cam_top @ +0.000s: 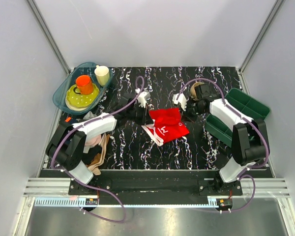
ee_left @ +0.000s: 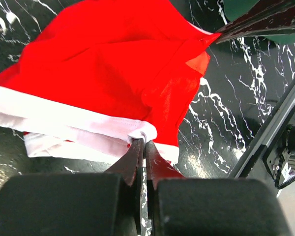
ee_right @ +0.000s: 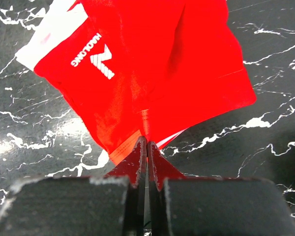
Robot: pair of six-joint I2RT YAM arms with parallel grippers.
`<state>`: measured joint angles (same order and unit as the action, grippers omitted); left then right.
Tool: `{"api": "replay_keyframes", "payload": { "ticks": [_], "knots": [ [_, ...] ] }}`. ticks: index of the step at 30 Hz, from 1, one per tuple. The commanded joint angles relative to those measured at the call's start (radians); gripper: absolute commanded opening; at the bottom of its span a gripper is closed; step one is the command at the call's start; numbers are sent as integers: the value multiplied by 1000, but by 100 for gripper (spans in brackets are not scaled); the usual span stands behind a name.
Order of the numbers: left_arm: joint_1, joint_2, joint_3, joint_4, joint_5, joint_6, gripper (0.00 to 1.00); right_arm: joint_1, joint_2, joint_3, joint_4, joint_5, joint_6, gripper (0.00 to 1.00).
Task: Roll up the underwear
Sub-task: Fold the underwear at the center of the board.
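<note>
The red underwear with white trim lies partly folded at the middle of the black marble table. My left gripper is shut on its white waistband corner at the left side. My right gripper is shut on its red edge at the upper right. The white logo and lettering face up. Both grippers hold the fabric just above the table.
A teal tray with an orange cup, a cream cup and a yellow plate stands at the back left. A green bin stands at the right. Beige garments lie by the left arm's base.
</note>
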<state>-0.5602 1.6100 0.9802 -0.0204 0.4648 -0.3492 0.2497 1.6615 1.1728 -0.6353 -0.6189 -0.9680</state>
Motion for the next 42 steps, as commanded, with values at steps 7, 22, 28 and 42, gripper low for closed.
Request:
{"api": "replay_keyframes", "payload": {
  "ticks": [7, 22, 28, 42],
  "knots": [
    [-69, -21, -51, 23, -14, -17, 0, -6, -75, -70, -46, 2, -86, 0],
    [-142, 24, -95, -10, -11, -27, 0, -6, -88, -163, -58, 74, -162, 5],
    [-182, 34, -133, -6, 5, -45, 7, -6, -100, -197, -105, 107, -224, 12],
    [-87, -262, -48, -184, -126, -19, 64, -47, -89, 68, -294, -163, -74, 41]
  ]
}}
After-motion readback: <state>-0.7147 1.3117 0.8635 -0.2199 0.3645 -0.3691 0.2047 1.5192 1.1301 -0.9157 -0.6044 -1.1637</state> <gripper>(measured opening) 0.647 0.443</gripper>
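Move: The near edge of the underwear, where the held far edge is being taken, lies on the board. Its left corner is about 12 cm back and 6 cm right of the left hand, some 7 cm below it; its right corner is about 8 cm back and 4 cm right of the right hand, some 6 cm below. From the right hand, the brown mug stands about 18 cm ahead and 9 cm right, and the green tray roughly 34 cm right, about level. The underwear's far edge, already pinched at one corner in each hand, is drawn back over the lower half and lowered towards its near edge, the left hand going about 10 cm back and 7 cm down, the right some 7 cm back, 5 cm down and 4 cm right. Low down both grippers open and let go, then lift clear, the left by nearly 10 cm, the right by about 6. ##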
